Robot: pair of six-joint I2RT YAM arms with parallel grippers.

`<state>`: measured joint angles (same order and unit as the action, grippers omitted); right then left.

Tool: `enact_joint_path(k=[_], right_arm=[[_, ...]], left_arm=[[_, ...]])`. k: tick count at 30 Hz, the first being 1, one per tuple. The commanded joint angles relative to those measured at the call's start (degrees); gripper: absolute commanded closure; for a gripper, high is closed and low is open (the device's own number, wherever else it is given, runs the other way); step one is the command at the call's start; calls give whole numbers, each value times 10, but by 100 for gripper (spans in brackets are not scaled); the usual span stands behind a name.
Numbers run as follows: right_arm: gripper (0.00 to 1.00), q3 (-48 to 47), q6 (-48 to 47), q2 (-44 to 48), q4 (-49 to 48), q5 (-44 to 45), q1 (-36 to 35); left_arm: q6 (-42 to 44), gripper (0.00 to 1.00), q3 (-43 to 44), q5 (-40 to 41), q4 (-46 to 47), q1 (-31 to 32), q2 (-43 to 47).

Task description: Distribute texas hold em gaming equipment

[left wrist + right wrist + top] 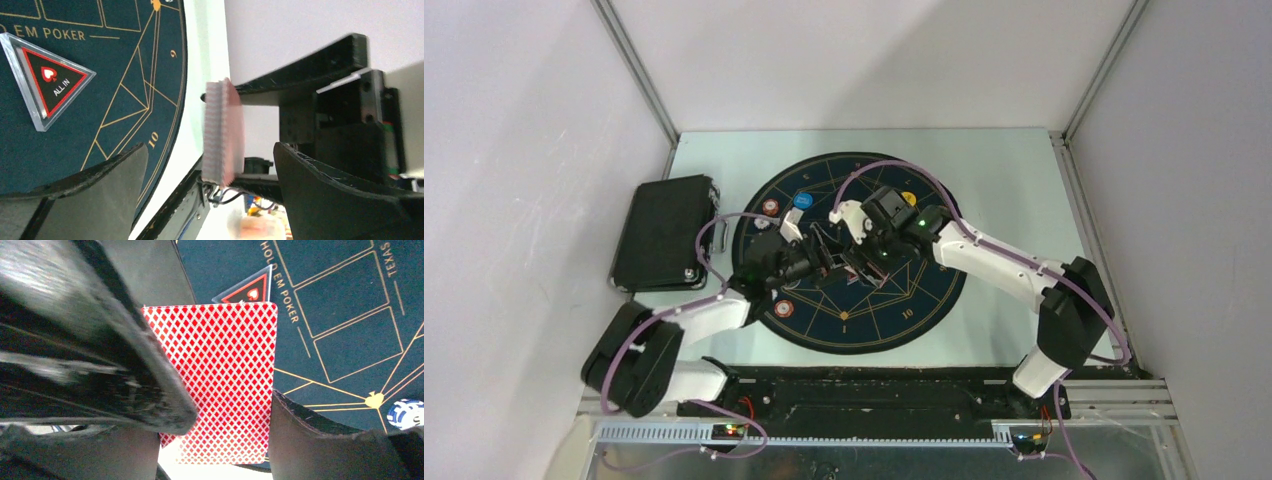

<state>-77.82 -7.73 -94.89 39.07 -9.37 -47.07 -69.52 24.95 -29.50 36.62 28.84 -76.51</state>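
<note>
A deck of playing cards (220,365) with a red diamond-patterned back sits upright between the fingers of my right gripper (215,432), which is shut on it above the middle of the mat. In the left wrist view the deck (223,132) shows edge-on. My left gripper (210,150) stands wide open around the deck, both pads clear of it. The two grippers (829,262) (861,262) meet over the mat. A red triangular "ALL IN" token (47,82) (250,290) lies flat on the mat beyond the deck. Poker chips rest on the mat: red-white (771,207), blue (802,200), yellow (909,198).
The dark round mat with gold lines (894,320) covers the table's middle. A black rectangular case (662,232) lies shut at the left edge. Another red-white chip (784,308) sits near the mat's front left rim, and a blue-white chip (407,412) to the right of my right gripper.
</note>
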Motion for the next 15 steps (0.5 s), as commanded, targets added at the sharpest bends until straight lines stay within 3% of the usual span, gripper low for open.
enact_joint_path(k=[1, 8, 15], right_arm=[[100, 32, -41, 37, -31, 0, -3], [100, 91, -102, 89, -33, -8, -4], [100, 131, -184, 124, -34, -29, -13]], left_arm=[[104, 0, -6, -30, -97, 10, 90], [217, 0, -10, 5, -298, 10, 201], [209, 0, -30, -29, -266, 10, 211]])
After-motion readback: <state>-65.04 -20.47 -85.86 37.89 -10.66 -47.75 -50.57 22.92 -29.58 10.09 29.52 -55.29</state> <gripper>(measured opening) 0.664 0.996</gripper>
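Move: The card deck is in the right fingers, and the way it is being carried leads towards the 10 marking, about 6 cm back, 6 cm right and 12 cm below the right hand. From that hand the ALL IN triangle lies roughly 3 cm ahead, 5 cm left and 12 cm below. From the already open left hand, the deck is about 2 cm ahead and 5 cm right at its own height, and the triangle some 3 cm straight ahead and 13 cm below. The deck stays pinched across its width by the right hand, which carries it about 5 cm right and back in near equal parts, sinking a little towards the near-right part of the mat and turning some 10 degrees counter-clockwise. The left hand, its fingers staying wide open, backs away from the deck by about 6 cm, back and also left, rising slightly before sinking again as its wrist rolls. ##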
